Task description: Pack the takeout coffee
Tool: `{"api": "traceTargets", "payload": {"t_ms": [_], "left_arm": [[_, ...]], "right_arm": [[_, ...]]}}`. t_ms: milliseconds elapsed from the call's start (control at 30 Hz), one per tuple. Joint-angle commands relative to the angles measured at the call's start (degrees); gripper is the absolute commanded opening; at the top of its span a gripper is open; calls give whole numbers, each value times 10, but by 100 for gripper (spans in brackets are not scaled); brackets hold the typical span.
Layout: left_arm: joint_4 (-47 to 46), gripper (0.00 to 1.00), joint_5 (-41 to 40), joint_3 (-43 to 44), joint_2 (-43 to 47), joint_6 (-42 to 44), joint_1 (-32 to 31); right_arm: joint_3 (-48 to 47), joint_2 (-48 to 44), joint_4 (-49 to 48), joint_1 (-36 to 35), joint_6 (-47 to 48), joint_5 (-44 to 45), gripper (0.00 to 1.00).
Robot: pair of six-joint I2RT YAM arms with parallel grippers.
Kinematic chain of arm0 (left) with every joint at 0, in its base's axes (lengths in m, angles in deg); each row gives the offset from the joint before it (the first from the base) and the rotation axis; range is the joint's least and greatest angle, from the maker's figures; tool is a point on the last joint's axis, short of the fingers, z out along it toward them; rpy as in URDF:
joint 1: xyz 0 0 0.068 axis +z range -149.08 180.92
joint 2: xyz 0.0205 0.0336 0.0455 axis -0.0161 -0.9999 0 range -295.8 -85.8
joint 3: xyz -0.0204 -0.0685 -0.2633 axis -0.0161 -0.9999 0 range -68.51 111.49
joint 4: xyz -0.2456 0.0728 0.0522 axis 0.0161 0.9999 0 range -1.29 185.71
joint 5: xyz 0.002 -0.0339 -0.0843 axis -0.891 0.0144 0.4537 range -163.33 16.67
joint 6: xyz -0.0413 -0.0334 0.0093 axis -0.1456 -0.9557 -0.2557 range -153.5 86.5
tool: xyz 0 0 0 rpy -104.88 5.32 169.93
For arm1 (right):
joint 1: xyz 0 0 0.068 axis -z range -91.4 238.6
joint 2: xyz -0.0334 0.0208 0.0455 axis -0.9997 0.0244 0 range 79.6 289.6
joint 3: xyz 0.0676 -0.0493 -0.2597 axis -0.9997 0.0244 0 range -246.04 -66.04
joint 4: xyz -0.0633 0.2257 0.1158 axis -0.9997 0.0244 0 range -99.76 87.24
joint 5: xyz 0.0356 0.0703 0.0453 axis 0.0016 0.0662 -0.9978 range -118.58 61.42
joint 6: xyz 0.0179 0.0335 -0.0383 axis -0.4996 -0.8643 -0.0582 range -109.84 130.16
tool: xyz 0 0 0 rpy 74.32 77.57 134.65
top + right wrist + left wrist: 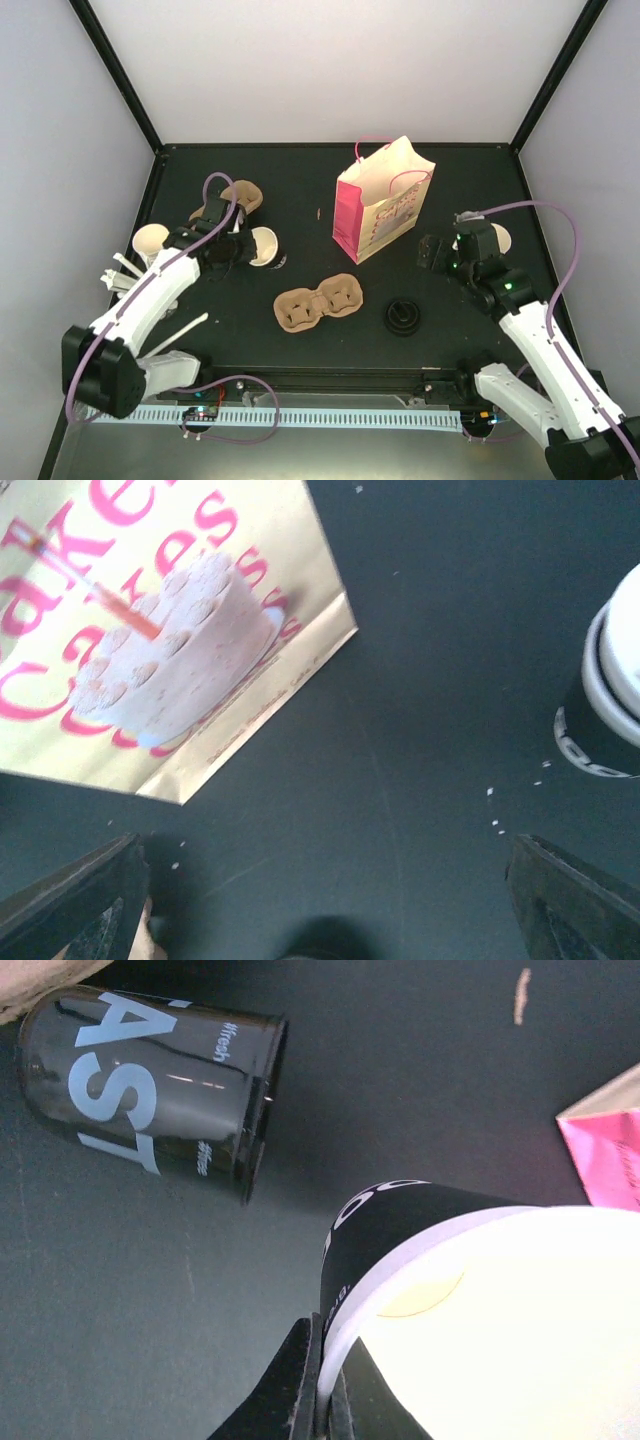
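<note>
A takeout coffee cup point(500, 1320) with a black band and a cream-white open top fills the lower right of the left wrist view. My left gripper point(330, 1405) is shut on its rim, one finger outside and one inside. From above, that cup point(264, 245) stands left of centre with the left gripper point(245, 250) beside it. A second cup point(150, 240) stands at the far left. A third cup point(612, 695) is to the right of my right gripper point(330, 910), which is open over bare table. The brown pulp two-cup tray point(318, 303) lies empty at the centre.
A pink and gold gift bag point(385, 200) stands upright behind the centre. A dark glossy cup point(150, 1090) lies on its side near the held cup. Another pulp tray point(241, 197) sits at the back left, a black lid point(403, 318) right of the tray, and white sticks point(180, 334) front left.
</note>
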Motion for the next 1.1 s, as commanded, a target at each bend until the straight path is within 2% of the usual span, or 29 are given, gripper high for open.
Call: {"api": "traceTargets", "payload": {"t_ms": [0, 200, 333, 433, 567, 867, 1000, 1067], "left_arm": [[75, 2, 27, 28, 70, 17, -24], [162, 2, 36, 34, 141, 6, -99], [197, 1, 38, 18, 171, -20, -158], [204, 2, 48, -4, 181, -38, -194], [191, 2, 51, -28, 168, -49, -228], [147, 2, 21, -21, 137, -54, -236], [156, 2, -77, -5, 140, -60, -226], [151, 1, -110, -6, 139, -53, -192]], "right_arm": [[-42, 35, 30, -2, -20, 92, 100], [-76, 86, 45, 1, -31, 146, 100], [-90, 103, 70, 37, -49, 179, 100], [-77, 92, 56, 77, -44, 160, 99], [-75, 91, 48, 85, -42, 143, 99], [-50, 61, 24, 85, -22, 89, 99], [-44, 59, 22, 86, -16, 72, 100], [-41, 60, 18, 85, -12, 55, 100]]}}
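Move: The brown cup carrier the held cup is bound for lies about 11 cm back and 15 cm right of the left hand, 12 cm below. From that hand the overturned dark cup is some 6 cm left and 3 ahead, the black lid 34 right and 13 back, the bag 28 right and 7 ahead. The stacked white cups stand roughly 15 cm right and 9 ahead of the right hand, 14 below. The paper cup, still pinched by its wall at the rim and already off the table, is carried by the left hand about 13 cm back and 5 cm right to the carrier's near-left cell, arching up some 4 cm and coming back down, turning about 20 degrees clockwise. The open right hand swings some 7 cm right towards the stacked cups, easing back slightly at the end, also turning clockwise. ##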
